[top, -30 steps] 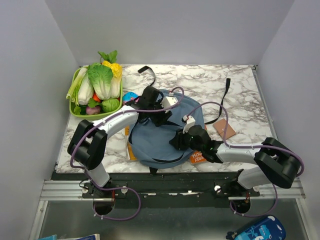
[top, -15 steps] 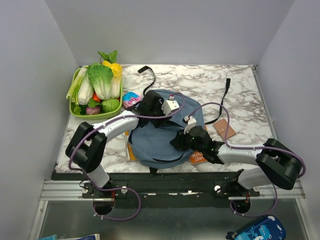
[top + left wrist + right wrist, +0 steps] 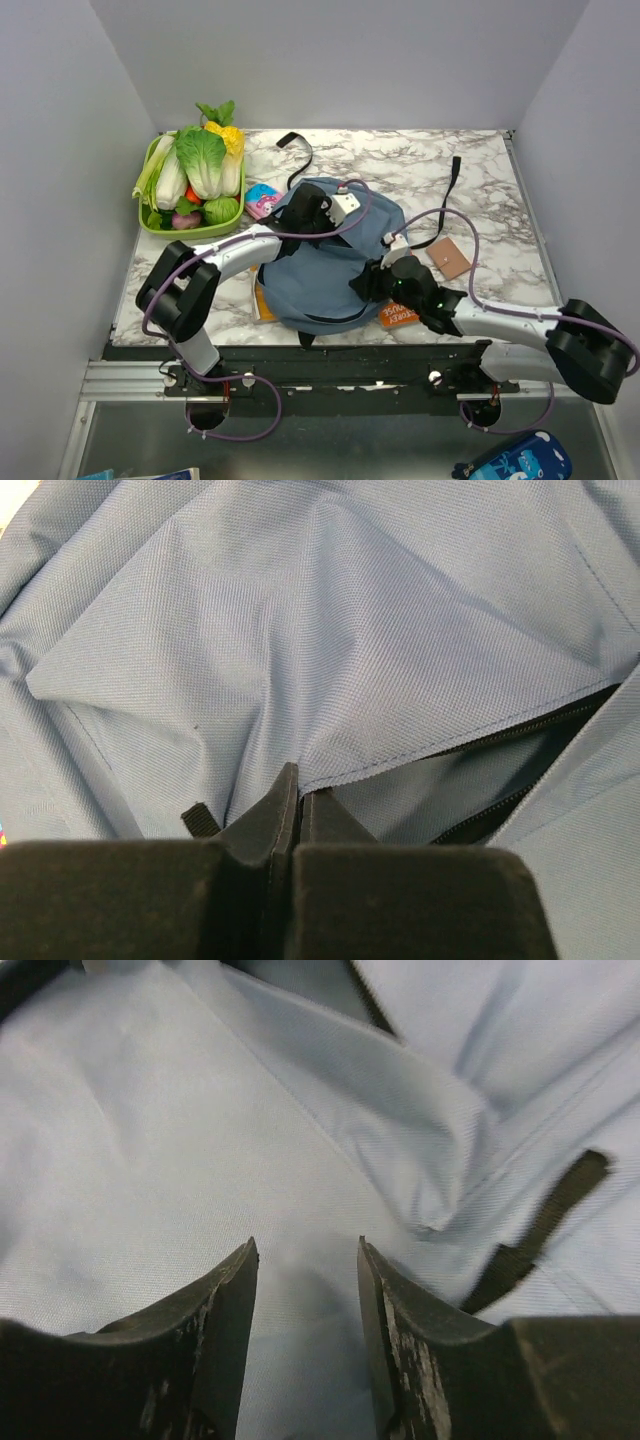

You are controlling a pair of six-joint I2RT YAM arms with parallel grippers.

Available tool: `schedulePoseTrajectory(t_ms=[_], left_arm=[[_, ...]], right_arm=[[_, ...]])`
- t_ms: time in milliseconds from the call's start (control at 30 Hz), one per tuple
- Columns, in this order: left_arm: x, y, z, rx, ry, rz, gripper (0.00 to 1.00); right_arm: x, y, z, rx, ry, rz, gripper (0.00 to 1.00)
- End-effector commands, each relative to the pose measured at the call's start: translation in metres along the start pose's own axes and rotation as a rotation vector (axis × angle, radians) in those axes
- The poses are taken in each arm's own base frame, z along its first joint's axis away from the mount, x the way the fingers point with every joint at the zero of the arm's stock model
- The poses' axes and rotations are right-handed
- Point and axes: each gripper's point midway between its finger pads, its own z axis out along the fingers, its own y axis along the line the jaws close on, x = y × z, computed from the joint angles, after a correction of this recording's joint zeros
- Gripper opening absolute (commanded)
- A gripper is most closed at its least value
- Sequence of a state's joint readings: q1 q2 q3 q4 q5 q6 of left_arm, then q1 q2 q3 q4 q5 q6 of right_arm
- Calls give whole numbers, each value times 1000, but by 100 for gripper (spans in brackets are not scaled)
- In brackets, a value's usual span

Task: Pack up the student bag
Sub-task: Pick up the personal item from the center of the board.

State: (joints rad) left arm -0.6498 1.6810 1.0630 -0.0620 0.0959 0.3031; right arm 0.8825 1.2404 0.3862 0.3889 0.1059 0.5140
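The student bag (image 3: 318,272), dusty-blue and rounded, lies at the table's near middle. Its black straps (image 3: 300,152) trail toward the back. My left gripper (image 3: 316,232) sits on the bag's upper part. Up close, the left gripper (image 3: 299,786) is shut on the fabric edge of the bag (image 3: 330,630), beside the open zipper (image 3: 520,730). My right gripper (image 3: 366,284) rests at the bag's right side. The right gripper (image 3: 305,1250) stands open just over smooth bag (image 3: 140,1160) cloth, with nothing between its fingers.
An orange book (image 3: 398,316) pokes out under the bag's right edge, and a yellow book edge (image 3: 258,300) on its left. A small brown card (image 3: 447,257) lies to the right. A pink pouch (image 3: 262,200) and a green basket (image 3: 150,218) of vegetables sit at back left.
My left gripper has shut on the bag's fabric edge after standing open. The right arm has shifted to the right and nearer, its jaws a little wider.
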Motion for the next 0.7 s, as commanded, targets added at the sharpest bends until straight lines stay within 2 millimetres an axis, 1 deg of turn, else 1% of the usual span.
schedulePoseTrajectory(t_ms=[0, 33, 67, 100, 133, 167, 200, 233, 267, 300, 333, 367, 400, 433, 500, 533, 600, 633, 667], left_arm=[[-34, 9, -25, -58, -120, -69, 0], [-39, 8, -29, -55, -132, -80, 0], [-43, 6, -32, -42, -139, -91, 0], [-45, 6, -35, -38, -136, -108, 0], [-46, 5, -36, -32, -137, -127, 0], [-48, 3, -38, -24, -142, -139, 0], [-49, 1, -40, -14, -140, -146, 0], [-49, 0, -40, -6, -139, -155, 0], [-51, -2, -43, -2, -145, -170, 0], [-50, -3, -43, 4, -143, -174, 0], [-49, -4, -44, 6, -140, -178, 0], [-49, -5, -46, 7, -145, -183, 0], [-46, -6, -46, 7, -140, -184, 0], [-44, -5, -46, 2, -138, -184, 0], [-39, -6, -46, -2, -135, -183, 0], [-38, -6, -47, -5, -136, -183, 0], [-37, -6, -50, -7, -136, -182, 0], [-36, -7, -50, -8, -134, -181, 0], [-37, -6, -52, -9, -140, -180, 0]], right_arm=[[-30, -24, -23, 173, -104, 31, 58], [-52, -33, -30, 255, -171, 57, 61], [-52, -47, -42, 334, -153, 61, 65], [-54, -58, -48, 397, -151, 72, 68], [-62, -78, -58, 498, -176, 100, 71], [-60, -91, -69, 582, -145, 144, 77], [-58, -104, -77, 644, -131, 174, 80], [-60, -125, -87, 734, -145, 248, 82], [-49, -140, -99, 807, -95, 260, 84], [-47, -150, -105, 853, -85, 282, 86], [-46, -168, -115, 918, -85, 330, 87], [-42, -178, -122, 956, -65, 350, 89], [-40, -187, -126, 982, -58, 374, 90], [-38, -201, -133, 1016, -51, 434, 91], [-39, -215, -137, 1038, -40, 479, 93], [-36, -225, -138, 1050, -17, 526, 93], [-36, -234, -139, 1068, 3, 545, 94], [-43, -239, -140, 1076, -4, 562, 94], [-40, -244, -140, 1088, 23, 566, 94]])
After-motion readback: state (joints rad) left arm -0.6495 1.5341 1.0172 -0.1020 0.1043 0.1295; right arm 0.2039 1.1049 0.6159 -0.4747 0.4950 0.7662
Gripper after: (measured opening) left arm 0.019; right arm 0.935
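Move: The brown wallet lies flat on the board about 24 cm to the right of the right hand, roughly 7 cm farther out and 7 cm below it. The red book, partly under the bag, is between them: some 11 cm right of the hand, about level with it and 7 cm lower. The left hand already pinches the edge of the bag's mouth; from that hand the wallet lies about 32 cm right, 5 cm back and 10 cm lower. The brown wallet is what the right hand swings to, leaving the bag: rightward some 27 cm and slightly forward over the red book, rising about 6 cm before sinking back to its starting height, turning some 65 degrees clockwise and tipping down while the fingers spread from half to nearly fully open. The left hand keeps its pinch on the bag's edge, drawing it up about 3.5 cm and a little back. ##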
